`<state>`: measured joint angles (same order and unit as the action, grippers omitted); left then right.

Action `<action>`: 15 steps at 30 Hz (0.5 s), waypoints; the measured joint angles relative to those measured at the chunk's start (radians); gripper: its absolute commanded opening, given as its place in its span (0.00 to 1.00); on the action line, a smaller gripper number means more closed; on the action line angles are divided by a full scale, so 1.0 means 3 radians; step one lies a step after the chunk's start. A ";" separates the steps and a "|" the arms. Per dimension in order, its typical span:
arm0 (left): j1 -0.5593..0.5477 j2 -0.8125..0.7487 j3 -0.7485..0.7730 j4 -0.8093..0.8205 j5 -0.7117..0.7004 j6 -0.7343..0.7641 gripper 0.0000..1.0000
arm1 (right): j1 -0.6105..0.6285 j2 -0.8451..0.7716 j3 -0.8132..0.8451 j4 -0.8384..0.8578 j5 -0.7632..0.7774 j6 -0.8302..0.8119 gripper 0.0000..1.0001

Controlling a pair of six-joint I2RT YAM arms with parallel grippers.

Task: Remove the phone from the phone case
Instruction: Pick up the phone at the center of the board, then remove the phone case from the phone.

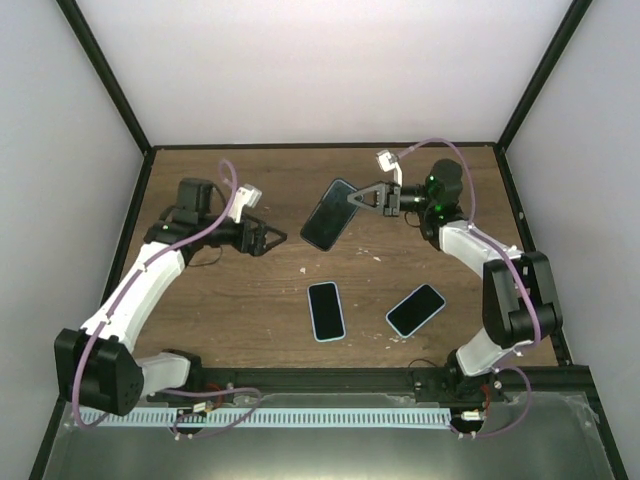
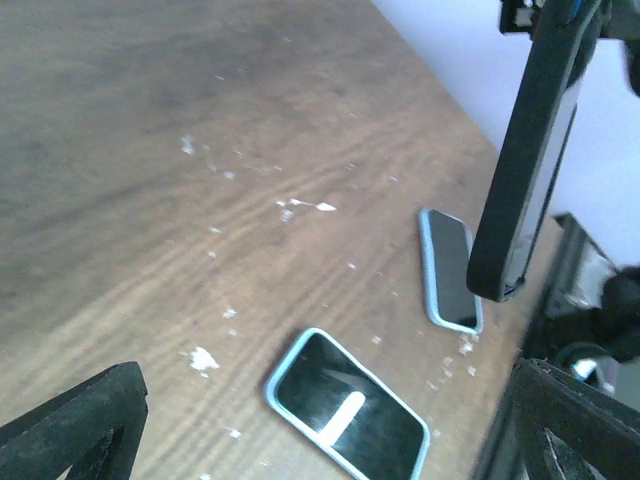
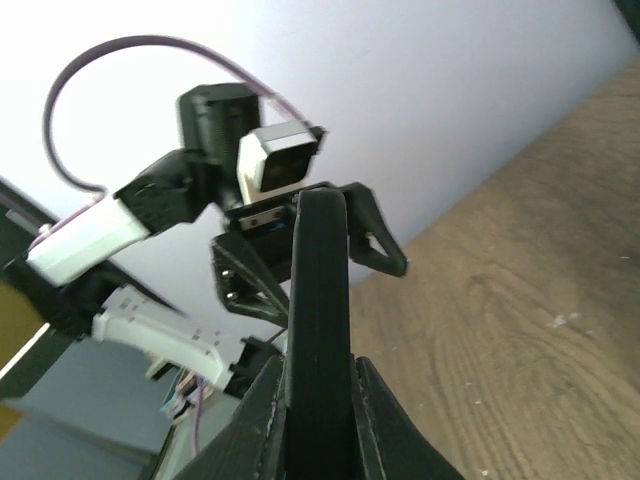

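Note:
A phone in a black phone case hangs tilted above the middle of the table. My right gripper is shut on its upper right end. In the right wrist view the case stands edge-on between the two fingers of the right gripper. My left gripper is open, a short way left of the case and not touching it. In the left wrist view the held case hangs at the upper right, beyond the wide-apart fingers.
Two phones in light blue cases lie flat on the wooden table, one near the middle and one to its right. White crumbs dot the wood. Black frame posts edge the table.

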<state>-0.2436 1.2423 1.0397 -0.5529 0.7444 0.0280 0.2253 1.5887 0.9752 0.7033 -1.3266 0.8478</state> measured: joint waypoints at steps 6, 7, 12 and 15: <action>0.0003 -0.0111 -0.0148 -0.0019 0.0548 0.0058 0.99 | 0.0008 -0.0076 -0.0198 0.0945 -0.0328 0.0535 0.01; 0.0000 -0.0118 -0.0148 -0.0015 0.0612 0.0061 0.98 | 0.0008 -0.0078 -0.0207 0.1058 -0.0354 0.0603 0.01; -0.0132 -0.0156 -0.0165 0.0006 0.0738 0.0079 0.96 | 0.0008 -0.0081 -0.0209 0.1490 -0.0436 0.0876 0.01; -0.0305 -0.0165 -0.0169 0.0017 0.0725 0.0097 0.93 | 0.0024 -0.0083 -0.0209 0.1644 -0.0460 0.0975 0.01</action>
<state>-0.3351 1.1927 0.9890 -0.5480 0.9619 0.0570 0.2325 1.5639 0.9127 1.1965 -1.4647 1.1404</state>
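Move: The phone held at its upper-right end by the right fingers has its middle about 5 cm left, 3 cm back and slightly below that hand. From the empty left hand, its middle is roughly 11 cm right, 3 cm ahead and 3 cm up. The blue-rimmed phone lies about 16 cm back, 11 cm right and 21 cm below the left hand; the tilted phone is some 24 cm back, 19 cm right and 27 cm below the right hand. Back about 5 cm and up some 3 cm, the right hand carries the phone, keeping its pinch and turning slightly counter-clockwise. The left hand draws back with it, about 5–6 cm, and goes roughly 4 cm right towards the phone's free lower-left end, rising a little and swinging clockwise some 15 degrees, its fingers still nearly wide open and not touching. ##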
